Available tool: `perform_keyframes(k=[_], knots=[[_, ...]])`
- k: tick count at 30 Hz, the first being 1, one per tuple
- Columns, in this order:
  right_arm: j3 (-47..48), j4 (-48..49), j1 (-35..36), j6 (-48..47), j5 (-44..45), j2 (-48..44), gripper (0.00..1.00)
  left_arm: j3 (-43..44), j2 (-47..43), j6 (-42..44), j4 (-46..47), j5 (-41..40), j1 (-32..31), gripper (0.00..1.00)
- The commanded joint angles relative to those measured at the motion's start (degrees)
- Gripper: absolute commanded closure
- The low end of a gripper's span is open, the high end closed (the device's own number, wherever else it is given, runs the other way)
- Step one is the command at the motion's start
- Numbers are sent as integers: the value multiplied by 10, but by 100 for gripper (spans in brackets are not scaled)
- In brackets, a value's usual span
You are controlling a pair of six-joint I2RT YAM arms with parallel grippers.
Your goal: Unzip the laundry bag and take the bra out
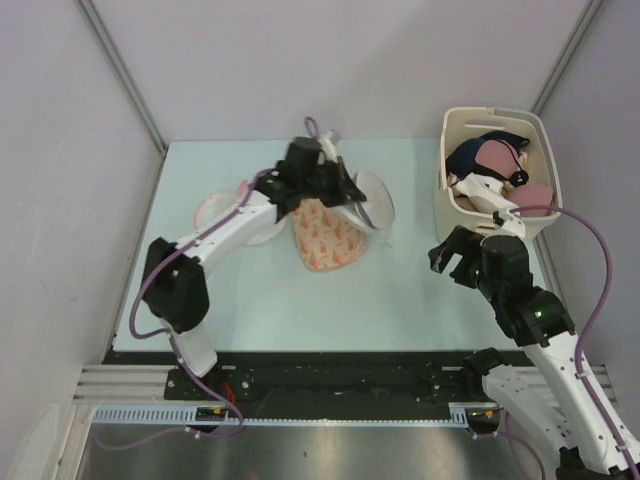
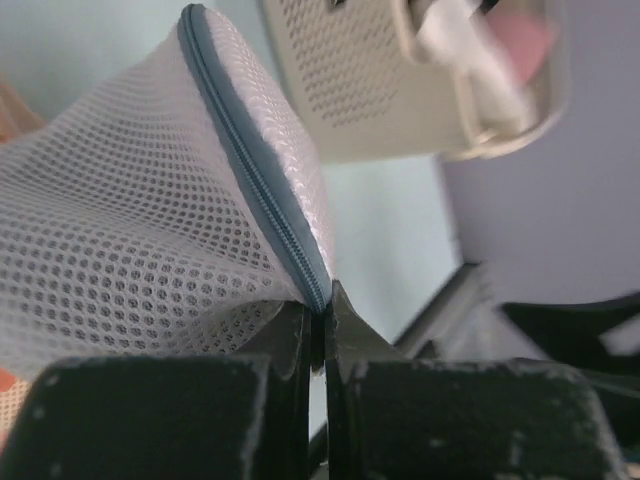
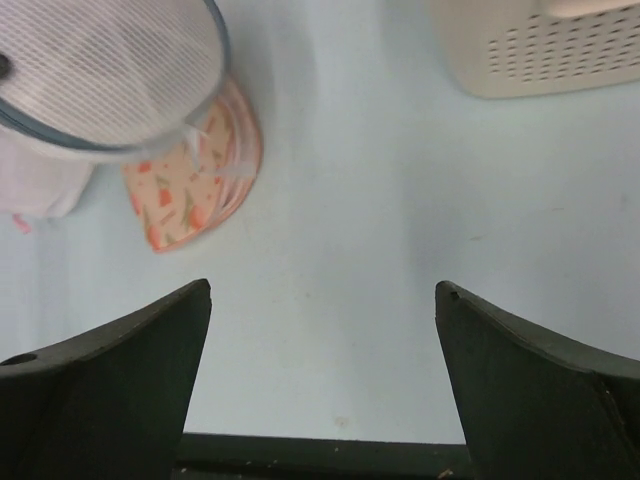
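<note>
The white mesh laundry bag (image 1: 375,200) is held up over mid-table by my left gripper. Its grey-blue zipper (image 2: 260,170) runs down the mesh (image 2: 120,240) into my left gripper (image 2: 322,300), which is shut on the zipper's end. In the top view the left gripper (image 1: 345,190) sits over the bag. A flat pouch, pink with an orange print, shows under the bag's blue rim (image 3: 195,185). It lies on the table, not inside the bag. My right gripper (image 3: 325,295) is open over bare table, to the right of the bag (image 1: 455,255).
A cream perforated basket (image 1: 445,195) (image 3: 540,50) with dark and pink garments stands at the back right, just beyond the right gripper. A pale pink piece (image 1: 215,210) lies left of the bag. Grey walls close in the table.
</note>
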Motion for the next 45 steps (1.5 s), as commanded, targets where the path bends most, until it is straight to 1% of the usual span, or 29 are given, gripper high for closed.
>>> perform_keyframes(k=[1, 2, 3, 5, 6, 7, 8, 9, 10, 11, 13, 17, 20, 21, 24, 25, 29, 32, 33, 36, 37, 38, 39, 41, 42, 45], knots=[[-14, 97, -34, -22, -152, 1, 2, -105, -83, -138, 111, 233, 72, 100], [-20, 118, -43, -23, -178, 0, 2, -125, -99, -165, 161, 259, 86, 100], [-22, 126, -47, -24, -192, 4, 2, -141, -103, -208, 170, 270, 92, 100], [-20, 148, -53, -7, -227, 13, 2, -178, -106, -244, 244, 295, 100, 100], [-21, 153, -58, 9, -226, 21, 1, -189, -106, -274, 261, 302, 101, 100], [-20, 157, -60, 59, -222, 27, 2, -204, -105, -285, 275, 308, 102, 100], [-24, 163, -62, 81, -217, 34, 2, -211, -106, -302, 308, 310, 101, 100], [-28, 175, -62, 101, -224, 42, 2, -220, -107, -308, 315, 313, 101, 100], [-35, 207, -62, 119, -237, 52, 2, -223, -107, -314, 322, 315, 102, 99], [-42, 225, -62, 154, -239, 57, 2, -225, -109, -320, 331, 317, 102, 100], [-59, 271, -63, 172, -242, 64, 3, -229, -111, -322, 338, 323, 102, 100], [-72, 317, -63, 210, -243, 90, 3, -236, -121, -343, 365, 331, 101, 99], [-100, 365, -63, 253, -259, 113, 3, -243, -132, -357, 385, 332, 101, 100], [-108, 383, -63, 280, -264, 118, 3, -243, -134, -358, 386, 334, 101, 99], [-158, 480, -61, 315, -271, 125, 2, -243, -141, -360, 390, 336, 101, 100], [-172, 526, -61, 341, -269, 127, 1, -249, -143, -363, 393, 336, 101, 99], [-216, 597, -53, 385, -270, 144, 2, -261, -151, -374, 408, 336, 101, 100], [-227, 655, -43, 417, -282, 163, 3, -271, -156, -377, 414, 330, 101, 100], [-234, 670, -38, 424, -283, 166, 4, -272, -156, -379, 418, 330, 101, 99], [-244, 704, -36, 441, -268, 163, 16, -281, -159, -383, 430, 333, 101, 99], [-244, 713, -36, 444, -266, 159, 25, -285, -160, -385, 435, 333, 101, 100], [-244, 721, -36, 449, -267, 161, 29, -290, -162, -393, 440, 332, 101, 100], [-245, 735, -36, 453, -269, 164, 40, -300, -163, -398, 454, 331, 101, 100], [-244, 746, -35, 460, -278, 174, 48, -308, -163, -406, 463, 331, 102, 100], [-245, 752, -34, 466, -280, 177, 57, -311, -163, -408, 466, 333, 101, 100], [-245, 748, -27, 463, -265, 172, 62, -320, -160, -407, 472, 335, 102, 100]])
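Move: The laundry bag already hangs from the left hand's shut fingers, its middle some 4 cm to that hand's right and 4 cm below. From the open right hand it lies about 12 cm ahead, 17 cm to the left and slightly lower. The strawberry-print bag lies flat about 9 cm ahead of the right hand, 26 cm left and 20 cm down; the basket stands some 17 cm ahead, 11 cm right and 9 cm lower. The right fingers close partway around the near right end of the laundry bag after the hand swings about 11 cm left and 8 cm forward, dipping and rising again, its left side rolling up nearly 60 degrees. The left hand keeps its pinch beside the zip, jogs left and up, then draws back some 7 cm overall, ending higher and rolled left side down. ##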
